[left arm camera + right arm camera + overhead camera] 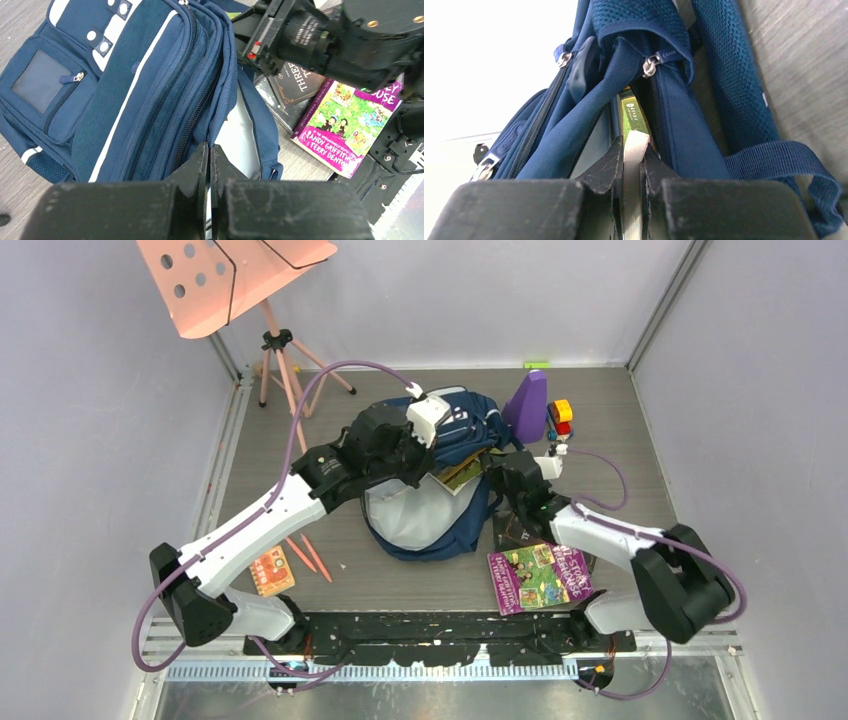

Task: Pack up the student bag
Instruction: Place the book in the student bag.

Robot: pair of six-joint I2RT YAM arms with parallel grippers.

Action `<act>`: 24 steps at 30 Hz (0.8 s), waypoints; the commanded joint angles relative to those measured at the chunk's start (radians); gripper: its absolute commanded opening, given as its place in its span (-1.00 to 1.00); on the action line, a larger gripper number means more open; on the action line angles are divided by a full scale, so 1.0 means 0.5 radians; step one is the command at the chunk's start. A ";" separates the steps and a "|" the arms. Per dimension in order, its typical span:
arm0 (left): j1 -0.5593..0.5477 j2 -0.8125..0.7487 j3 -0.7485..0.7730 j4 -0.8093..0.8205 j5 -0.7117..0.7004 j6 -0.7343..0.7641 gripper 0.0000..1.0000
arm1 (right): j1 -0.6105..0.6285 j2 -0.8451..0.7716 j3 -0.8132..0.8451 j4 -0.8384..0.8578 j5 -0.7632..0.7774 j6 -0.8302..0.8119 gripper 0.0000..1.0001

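Observation:
The student bag (pixel 470 425) lies open in the middle of the table, its pale grey lining facing up. My left gripper (pixel 432 466) is at the rim of the opening; in the left wrist view it (pixel 210 159) is shut on the navy edge of the bag (pixel 150 100). My right gripper (pixel 494 470) comes in from the right, shut on a thin book (pixel 462 472) with a green and yellow cover. In the right wrist view the book (pixel 633 142) stands on edge between my fingers (pixel 631 160), its front part inside the bag (pixel 684 135) between blue fabric walls.
A magenta picture book (pixel 540 575) and a dark book (pixel 512 532) lie by the right arm. An orange card (pixel 272 571) and two orange pencils (pixel 310 558) lie near the left arm. A purple object (pixel 528 405) and a small toy (pixel 562 416) stand to the right of the bag. A pink music stand (pixel 235 280) is at the back left.

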 commanded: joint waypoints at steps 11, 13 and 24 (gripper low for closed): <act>-0.001 0.038 0.188 0.222 0.101 -0.061 -1.00 | 0.004 0.757 0.284 0.991 0.334 0.053 -0.99; -0.001 0.042 0.195 0.208 0.071 -0.039 -1.00 | 0.006 0.795 0.325 0.941 0.291 0.088 -0.99; 0.015 0.054 0.213 0.196 -0.075 -0.059 -1.00 | 0.043 0.242 0.034 0.577 0.465 0.031 -0.99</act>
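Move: The right hand, with the book already in its grip, has the middle of the student bag's open compartment some 12 cm to its left, 4 cm back and about 9 cm below. The raised bag flap lies about 7 cm ahead and 9 cm left, at roughly hand height. The purple cone stands about 6 cm ahead and 7 cm right, 7 cm lower; the dark book lies 13 cm back, 5 cm right, 13 cm lower. For the left hand, the compartment is some 22 cm below and 4 cm ahead. Forward and down, drifting a little left, the right hand drives the held book in under the bag flap by about 6 cm, sinking some 4 cm, then eases back and up about 2 cm, its grip kept. The left hand barely shifts and goes on pinching the flap's edge to hold it up. ##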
